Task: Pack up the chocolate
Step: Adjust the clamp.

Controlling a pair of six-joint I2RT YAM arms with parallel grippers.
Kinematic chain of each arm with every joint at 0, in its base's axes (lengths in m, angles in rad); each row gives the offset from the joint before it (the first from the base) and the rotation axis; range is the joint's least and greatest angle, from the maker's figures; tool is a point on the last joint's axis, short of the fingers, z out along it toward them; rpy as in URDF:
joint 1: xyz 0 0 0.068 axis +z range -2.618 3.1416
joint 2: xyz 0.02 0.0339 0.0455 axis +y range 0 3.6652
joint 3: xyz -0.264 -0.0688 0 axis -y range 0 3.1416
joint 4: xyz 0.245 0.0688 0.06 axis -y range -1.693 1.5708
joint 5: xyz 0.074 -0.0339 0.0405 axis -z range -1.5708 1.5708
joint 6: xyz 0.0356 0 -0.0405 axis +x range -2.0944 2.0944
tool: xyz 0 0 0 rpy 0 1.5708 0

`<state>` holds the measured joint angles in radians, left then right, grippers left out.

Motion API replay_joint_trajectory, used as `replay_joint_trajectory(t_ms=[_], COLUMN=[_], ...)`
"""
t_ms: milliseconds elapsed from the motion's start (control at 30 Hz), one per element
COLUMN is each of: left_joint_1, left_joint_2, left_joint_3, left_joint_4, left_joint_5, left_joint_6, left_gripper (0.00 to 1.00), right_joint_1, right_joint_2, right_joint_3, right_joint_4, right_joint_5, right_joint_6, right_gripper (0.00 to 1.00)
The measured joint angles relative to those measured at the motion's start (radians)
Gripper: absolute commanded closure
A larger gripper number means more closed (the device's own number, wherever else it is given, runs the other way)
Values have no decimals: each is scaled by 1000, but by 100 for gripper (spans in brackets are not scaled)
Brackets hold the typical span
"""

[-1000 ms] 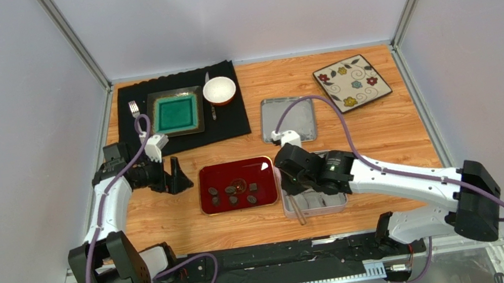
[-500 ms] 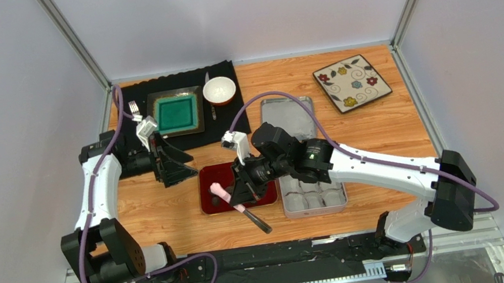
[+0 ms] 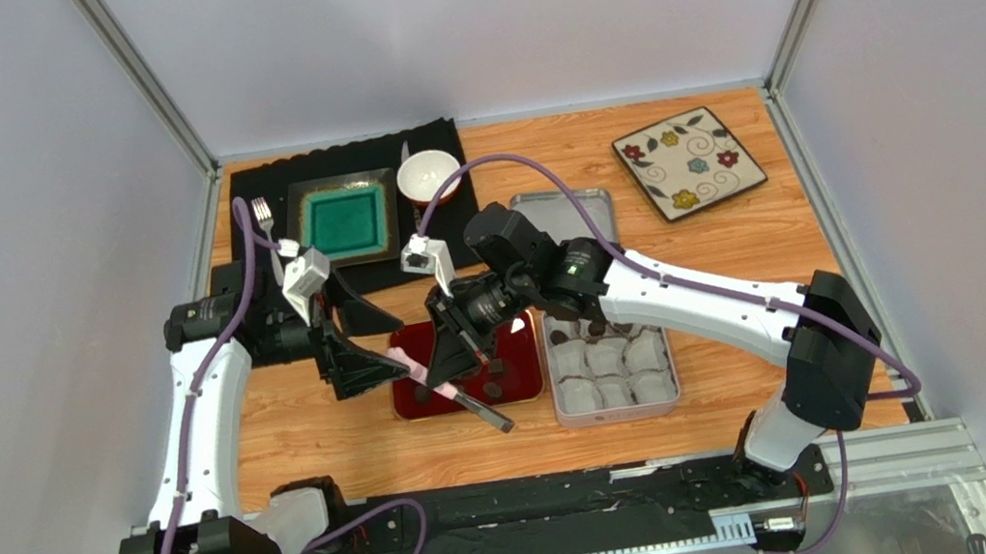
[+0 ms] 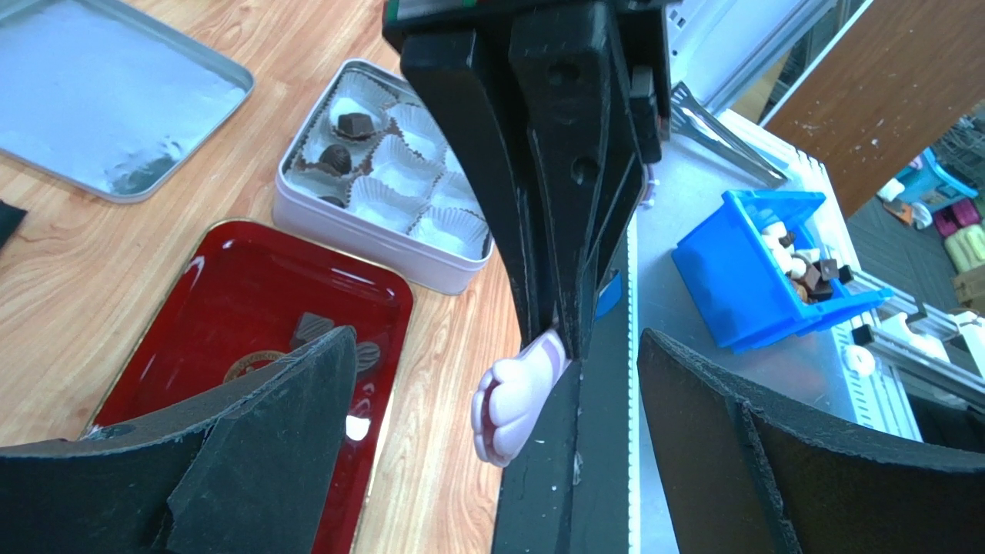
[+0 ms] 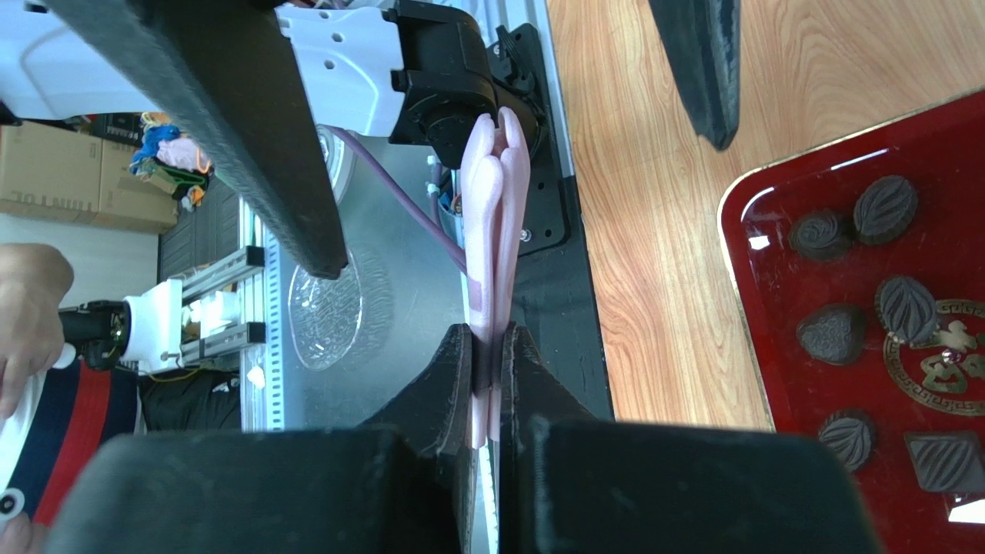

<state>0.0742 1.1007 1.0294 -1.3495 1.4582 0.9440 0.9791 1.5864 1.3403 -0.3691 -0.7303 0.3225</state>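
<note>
Several dark chocolate pieces lie on a red tray mid-table. A few more chocolate pieces sit in white paper cups inside the open tin right of the tray. My right gripper is shut on pink tongs with paw-shaped tips, held over the tray's left edge. My left gripper stands open with its fingers on either side of the tongs' tips, not touching them. In the top view the right gripper faces the left gripper.
The tin's lid lies behind the tin. A black mat at the back left carries a green plate, a white bowl and a fork. A floral plate is at the back right. A blue bin sits beyond the near edge.
My right arm swung left from the tin to the tray's left side, carrying the tongs. My left arm came right to meet it, open jaws now around the tongs' tips.
</note>
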Motion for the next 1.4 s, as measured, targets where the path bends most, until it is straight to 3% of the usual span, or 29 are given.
replay_joint_trajectory(t_ms=[200,333,600,667,700,833,933,1033,1067,1133,1167,1267,1400], left_joint_1=[-2,-2,-6,-6,-6,-6,-6,-5,-5,-1,2,24,68], left_joint_2=[17,37,55,55,55,55,55,59,65,82,96,154,269], left_joint_3=[-9,-9,-9,-9,-9,-9,-9,-5,-2,3,9,60,232], left_joint_4=[-2,-2,-18,-21,-23,-22,-19,-7,0,5,0,-8,-5], left_joint_5=[1,3,16,21,22,26,30,35,32,23,16,6,3], left_joint_6=[2,0,-18,-22,-25,-26,-26,-31,-39,-56,-65,-67,-87], left_gripper=[12,43,77,87,98,100,100,100,100,100,100,100,100], right_joint_1=[-19,-25,-38,-39,-39,-45,-53,-68,-76,-115,-140,-226,-271], right_joint_2=[9,10,12,12,12,13,15,15,15,10,5,-42,-190], right_joint_3=[33,37,37,37,37,43,52,62,63,67,68,66,42], right_joint_4=[-12,-21,-38,-40,-41,-47,-53,-63,-63,-60,-57,-50,0], right_joint_5=[-48,-58,-44,-44,-45,-45,-38,-13,-11,37,79,232,430], right_joint_6=[-26,-36,-50,-60,-63,-67,-67,-58,-57,-27,-17,-1,0], right_gripper=[100,100,100,100,100,100,85,57,41,28,16,6,4])
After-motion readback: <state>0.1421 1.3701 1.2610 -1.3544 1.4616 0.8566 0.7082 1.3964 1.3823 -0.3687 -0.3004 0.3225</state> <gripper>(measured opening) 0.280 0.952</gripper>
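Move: The clamp's pink handle end sits between the left hand's wide-open fingers, only about 1 cm right of their pinch point; from the right hand, which still pinches the clamp farther down, that end is about 5 cm left, 3 cm ahead and 3 cm higher. The red tray's middle is roughly 6 cm ahead and 8 cm right of the left hand, some 22 cm below; the chocolate box stands about 20 cm right of the tray and 2 cm nearer. The clamp's handle end is taken by the left fingers, which close on it while the hand stays nearly in place, tipping about 5 degrees. Only then does the right hand open wide, let go and swing off about 15 cm forward, with some 9 cm right and 7 cm up, turning clockwise. Finally the left hand carries the clamp forward. ##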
